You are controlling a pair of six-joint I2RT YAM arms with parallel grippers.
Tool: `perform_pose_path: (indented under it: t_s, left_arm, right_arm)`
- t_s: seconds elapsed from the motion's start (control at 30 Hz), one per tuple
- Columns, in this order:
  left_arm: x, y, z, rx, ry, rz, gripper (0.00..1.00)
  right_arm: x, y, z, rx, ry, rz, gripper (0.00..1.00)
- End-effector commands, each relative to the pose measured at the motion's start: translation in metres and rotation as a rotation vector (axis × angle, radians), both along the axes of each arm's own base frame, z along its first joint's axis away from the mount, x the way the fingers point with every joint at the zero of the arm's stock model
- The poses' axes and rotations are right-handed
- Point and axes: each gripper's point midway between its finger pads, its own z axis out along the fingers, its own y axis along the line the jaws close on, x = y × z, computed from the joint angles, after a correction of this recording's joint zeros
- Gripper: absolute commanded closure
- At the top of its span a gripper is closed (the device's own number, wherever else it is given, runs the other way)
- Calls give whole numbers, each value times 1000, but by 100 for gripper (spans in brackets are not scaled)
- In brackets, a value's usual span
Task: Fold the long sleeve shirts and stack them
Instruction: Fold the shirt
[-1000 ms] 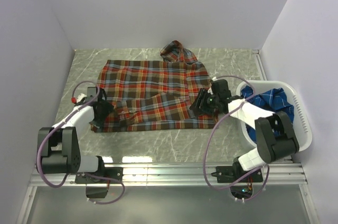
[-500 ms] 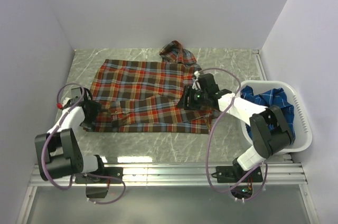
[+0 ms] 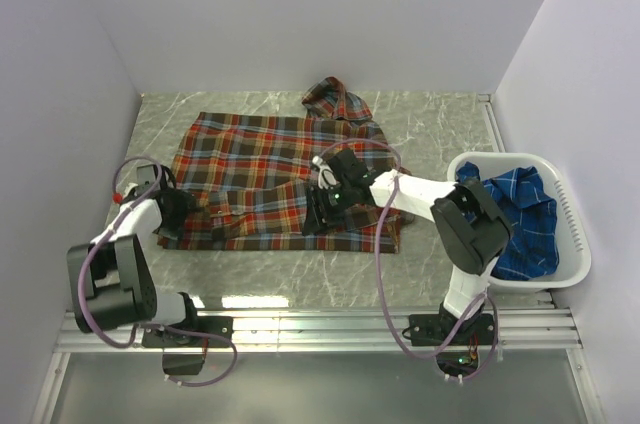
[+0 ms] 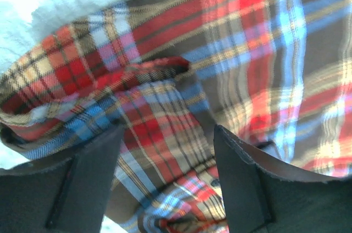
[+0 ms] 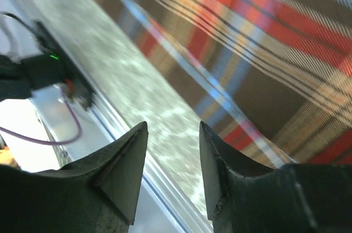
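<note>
The red-orange plaid shirt [image 3: 270,169] lies spread on the marbled table, a sleeve at the back. My left gripper [image 3: 176,216] is at the shirt's left edge, low over a folded cuff; in the left wrist view [image 4: 168,131] its jaws stand wide apart with plaid cloth [image 4: 165,68] below and between them. My right gripper [image 3: 314,219] hovers over the shirt's near edge at the middle; in the right wrist view [image 5: 173,126] it is open and empty, with the shirt [image 5: 264,40] to its right. The blue plaid shirt [image 3: 520,209] lies bunched in the basket.
The white plastic basket [image 3: 572,206] stands at the right edge of the table. A metal rail [image 3: 320,319] runs along the near edge, also in the right wrist view [image 5: 124,148]. White walls close the left, back and right sides.
My right arm has swept left from the shirt's right edge to its near-middle edge. My left gripper shifted left, then settled at the shirt's left edge. The shirt's right side has drawn in slightly.
</note>
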Motion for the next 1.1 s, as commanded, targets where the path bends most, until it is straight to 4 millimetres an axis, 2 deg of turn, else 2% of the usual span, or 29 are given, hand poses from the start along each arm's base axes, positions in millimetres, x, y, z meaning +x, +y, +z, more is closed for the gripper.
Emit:
perform_pose_path:
  t_s: [0.0,0.13,0.33,0.43,0.6,0.9,0.97,1.07]
  left_arm:
    - [6,-1,-9,-24,0,30,26]
    - [0,-1,-25,-40,50,59,26]
    - [-5,-2,-33,-46,79,70,26]
    - [-8,2,-34,-26,94,79,26]
    - [-18,12,-35,-7,124,110,25]
    - [-30,20,-29,-6,143,142,25]
    - [-24,21,-20,2,124,132,24]
    - [-16,24,2,30,74,102,19]
  right_arm:
    - [-10,-11,-7,-53,45,38,51]
    - [-18,-35,-30,-142,68,7,52]
    - [-27,-74,-56,-208,144,-89,52]
    - [-29,-96,-65,-240,173,-145,52]
    - [-25,-137,-69,-275,193,-257,52]
    - [-31,-172,-55,-386,112,-387,53]
    - [-25,-176,-40,-390,66,-411,53]
    - [-5,-174,-9,-393,-73,-431,53]
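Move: The right hand hovers over the middle of the shirt's near strip. The near right corner lies about 20 cm to its right, 5 cm back and 6 cm lower; the folded panel's right end is some 15 cm to the right and 4 cm farther out. The left hand is just above the shirt's left edge, which is about 1 cm below it; the folded panel's left end lies roughly 10 cm right and 5 cm back of that hand. Down about 5 cm and already drifting right, the right hand comes onto the shirt's near strip, then sweeps level along it towards the near right corner, some 16 cm to the right in all, its half-open fingers turning about 20 degrees clockwise and lifting slightly at the end. The left hand settles onto the left edge, edges forward a little, then left, fingers staying wide. ##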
